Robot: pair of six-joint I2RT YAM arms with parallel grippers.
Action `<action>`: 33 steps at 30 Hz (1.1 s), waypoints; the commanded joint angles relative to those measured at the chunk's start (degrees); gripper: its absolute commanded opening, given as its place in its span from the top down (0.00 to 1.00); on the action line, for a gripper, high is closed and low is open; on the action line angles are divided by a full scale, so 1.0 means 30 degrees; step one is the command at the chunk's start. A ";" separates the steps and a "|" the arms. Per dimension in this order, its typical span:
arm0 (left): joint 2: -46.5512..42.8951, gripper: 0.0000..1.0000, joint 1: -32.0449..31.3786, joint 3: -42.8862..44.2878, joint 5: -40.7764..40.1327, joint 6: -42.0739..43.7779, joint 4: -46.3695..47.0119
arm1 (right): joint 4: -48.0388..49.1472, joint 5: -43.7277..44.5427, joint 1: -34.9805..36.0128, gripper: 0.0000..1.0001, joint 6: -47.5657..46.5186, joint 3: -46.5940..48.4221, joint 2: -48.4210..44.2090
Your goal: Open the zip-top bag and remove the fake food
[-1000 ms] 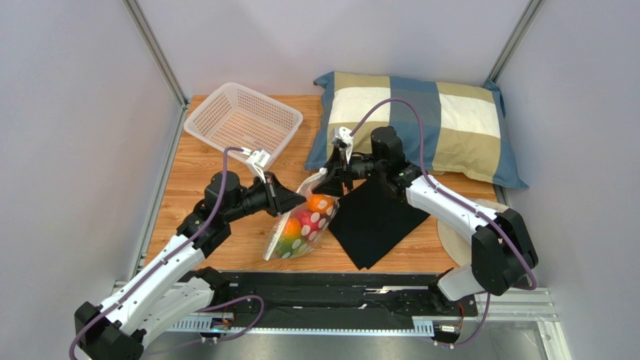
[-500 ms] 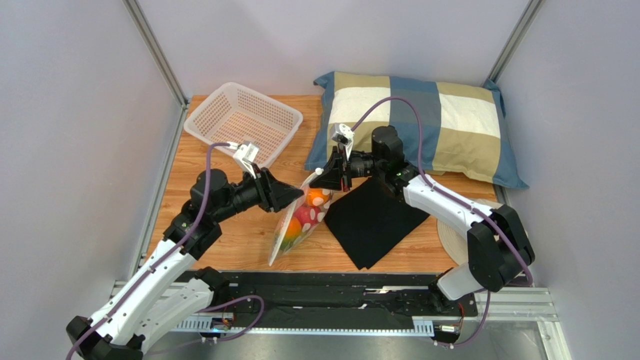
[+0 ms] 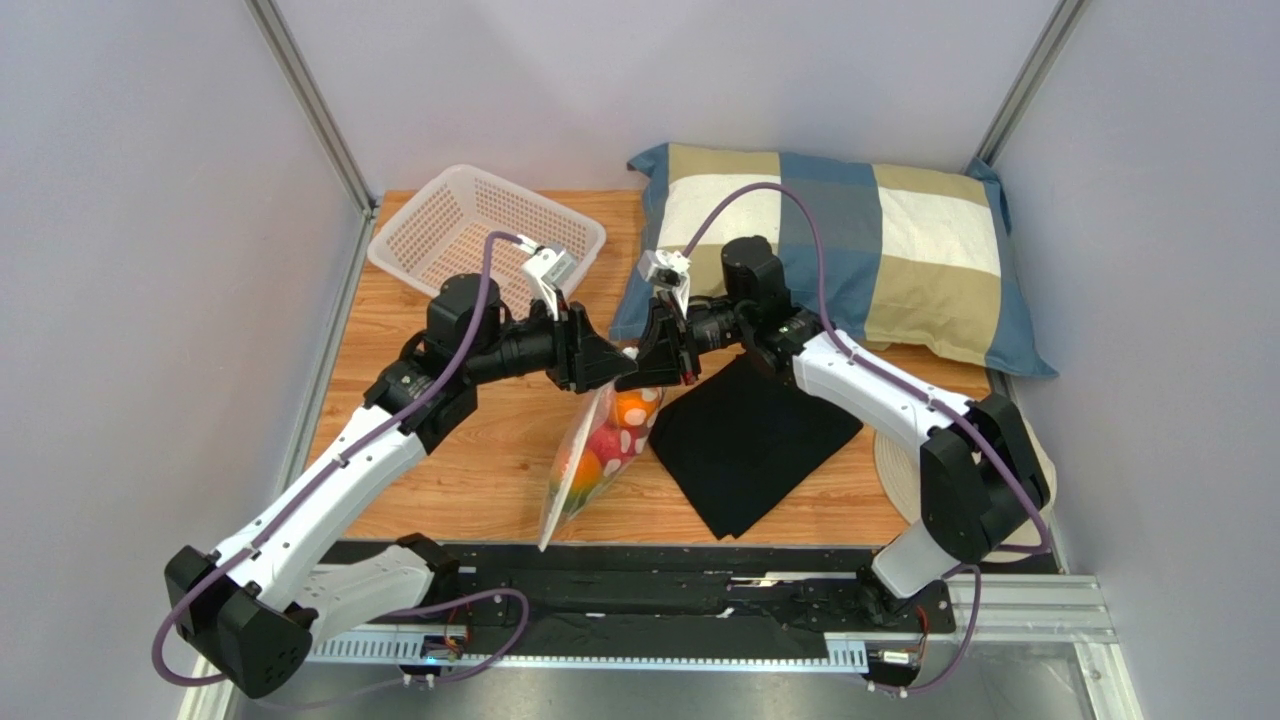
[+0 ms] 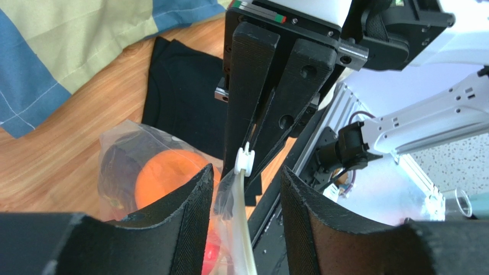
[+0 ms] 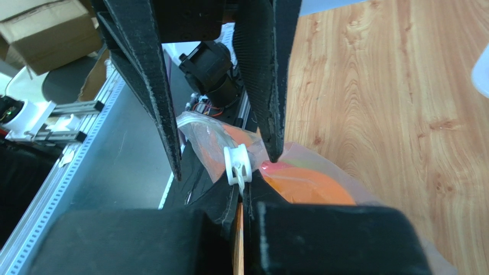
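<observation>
The zip-top bag [image 3: 579, 477] hangs edge-on above the table, with the fake food [image 3: 609, 443] inside: orange, red and green fruits. My right gripper [image 3: 657, 360] is shut on the bag's top edge just behind the white slider [image 5: 237, 165]. In the right wrist view its fingertips [image 5: 244, 192] meet on the strip, with an orange fruit [image 5: 304, 186] behind. My left gripper [image 3: 609, 365] is open, its fingers either side of the zip strip and the slider [image 4: 245, 159]. In the left wrist view it [image 4: 247, 172] faces the shut right gripper [image 4: 270, 103]. An orange fruit [image 4: 166, 177] shows through the plastic.
A white lattice basket [image 3: 484, 240] stands at the back left. A checked pillow [image 3: 842, 248] lies at the back right. A black cloth [image 3: 744, 443] lies right of the bag, and a round woven mat [image 3: 899, 483] sits under the right arm.
My left gripper has moved up and to the right, up to the bag's top edge beside the right gripper. The bag has been lifted and turned more edge-on. The right gripper has shifted slightly left.
</observation>
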 commanded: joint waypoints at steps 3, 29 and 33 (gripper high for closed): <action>0.0210 0.47 0.0005 0.0653 0.1193 0.1399 0.0390 | -0.4638 -0.1922 0.0109 1.00 -0.3615 0.2225 0.0542; -0.2326 1.00 0.0005 -0.2213 -0.1557 -0.0502 -0.1190 | 0.5392 0.0656 0.0519 1.00 0.5633 0.1407 0.1917; -0.5670 1.00 -0.0024 -0.4294 -0.2668 -0.2023 -0.2886 | 0.7074 0.0453 0.0432 1.00 0.7190 0.2107 0.3379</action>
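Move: The bag's white slider lies just beyond the open left fingertips, about 2 cm to the right of the hand point and 1 cm lower. It stands some 2 cm left of the right hand, whose shut fingers already hold the bag's edge. From the left hand, the orange hangs about 5 cm back, 2 cm right and 10 cm below; the mango some 13 cm back, 5 cm left and 16 cm below. The left fingers close on the slider, then both hands shift left about 3 cm, the right still pinching. ##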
